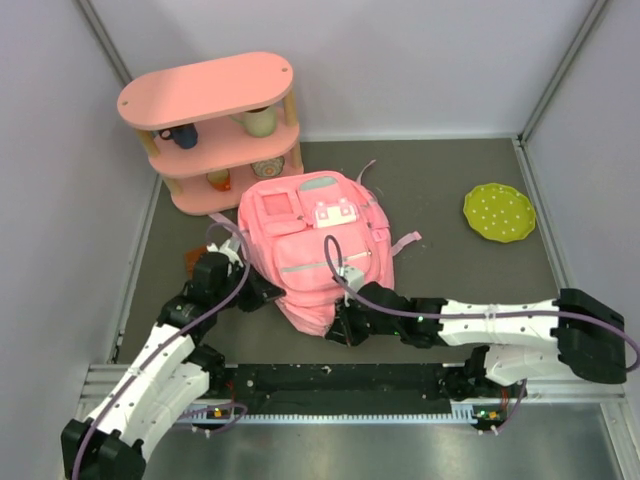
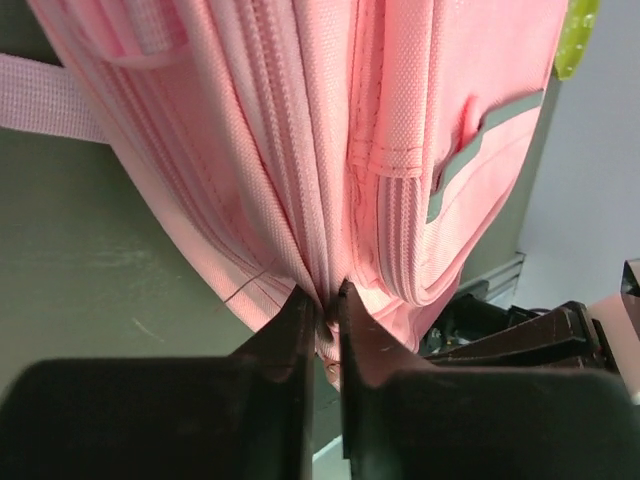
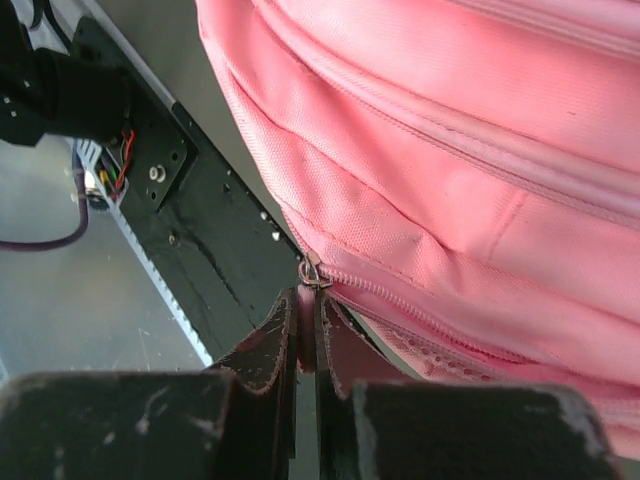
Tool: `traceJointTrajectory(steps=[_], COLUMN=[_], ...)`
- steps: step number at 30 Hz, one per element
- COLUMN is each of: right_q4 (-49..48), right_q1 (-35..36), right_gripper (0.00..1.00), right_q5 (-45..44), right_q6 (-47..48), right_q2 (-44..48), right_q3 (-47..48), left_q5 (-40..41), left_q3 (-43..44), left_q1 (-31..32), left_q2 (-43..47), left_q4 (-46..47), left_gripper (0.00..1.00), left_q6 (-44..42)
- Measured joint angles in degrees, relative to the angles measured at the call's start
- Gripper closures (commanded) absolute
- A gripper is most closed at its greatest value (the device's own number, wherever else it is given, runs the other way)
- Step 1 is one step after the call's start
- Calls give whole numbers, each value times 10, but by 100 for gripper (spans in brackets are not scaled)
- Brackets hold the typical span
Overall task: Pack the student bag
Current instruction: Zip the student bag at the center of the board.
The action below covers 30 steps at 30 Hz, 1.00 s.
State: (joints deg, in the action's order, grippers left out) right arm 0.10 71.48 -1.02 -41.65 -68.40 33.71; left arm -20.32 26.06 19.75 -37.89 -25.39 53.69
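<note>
The student bag (image 1: 310,240), a large soft pink backpack with front pockets and a white-and-pink patch, lies in the middle of the table. My left gripper (image 1: 268,291) is shut on a fold of its pink fabric (image 2: 322,300) at the bag's lower left side. At the bag's near end my right gripper (image 1: 340,318) is shut on the pink zipper pull (image 3: 307,320), just below the metal slider (image 3: 312,272). Beyond the slider the zipper teeth (image 3: 420,310) look parted. What the bag holds is hidden.
A pink oval three-tier shelf (image 1: 215,130) with cups and bowls stands at the back left. A green dotted plate (image 1: 499,212) lies at the right. A dark red-brown object (image 1: 195,260) lies behind the left arm. The black mounting rail (image 1: 340,380) runs along the near edge.
</note>
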Motion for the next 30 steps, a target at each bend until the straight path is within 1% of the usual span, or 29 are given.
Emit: traceJointTrajectory(steps=[1, 2, 5, 8, 11, 12, 14, 15, 18, 23, 27, 30], right_q4=[-4, -6, 4, 15, 19, 19, 19, 19, 18, 9, 9, 6], right_q1=[-1, -1, 1, 7, 12, 14, 16, 17, 20, 29, 58, 98], right_gripper=[100, 100, 100, 100, 100, 100, 100, 100, 100, 100, 100, 100], right_q5=[15, 28, 55, 60, 59, 56, 45, 39, 21, -3, -32, -65], right_q6=[8, 15, 29, 33, 31, 29, 24, 19, 2, -22, -28, -35], right_q2=[-17, -31, -61, -71, -71, -71, -71, -71, -71, -73, -95, -113], right_q3=[7, 14, 32, 35, 35, 35, 35, 35, 35, 35, 48, 67], left_q5=[1, 4, 32, 41, 32, 27, 16, 11, 0, -15, -30, -35], left_q3=[3, 6, 8, 6, -22, -34, -56, -63, -67, -65, -75, -91], left_q1=[-3, -7, -19, -25, -25, -25, -25, -25, -25, -25, -25, -25], left_q2=[-3, -2, 25, 80, 154, 176, 208, 219, 236, 249, 288, 301], left_q4=[-7, -14, -28, -26, -17, -17, -23, -29, -52, -104, -112, -116], left_gripper=[68, 48, 46, 45, 32, 25, 18, 13, 9, 9, 9, 9], left_q6=[-7, -14, -28, -25, -13, -9, 0, 2, 1, 5, 24, 35])
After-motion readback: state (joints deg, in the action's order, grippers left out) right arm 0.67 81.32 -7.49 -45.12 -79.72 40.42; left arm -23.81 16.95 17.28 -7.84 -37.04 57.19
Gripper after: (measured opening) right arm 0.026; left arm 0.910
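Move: The zip pull is pinched in the right hand; the bag's near-left zip edge, which the work heads for, lies some 8 cm to its left and 5 cm ahead. The left hand, shut on that edge, has its next stretch about 4 cm back, 3 cm to its right and slightly lower, with the pull 9 cm back and 11 cm right. The bag's middle is roughly 11 cm ahead and 7 cm right of the left hand; the brown wallet 8 cm ahead, 18 cm left, on the table. The bag's left zip edge is released as the left fingers open wide, lifting about 3 cm with a small shift left, then drawing back some 5 cm towards the bag's near end while sinking again. The right hand keeps its pinch on the zip pull and draws it back and left, about 5 cm in all and a little down, with a brief easing forward midway. ##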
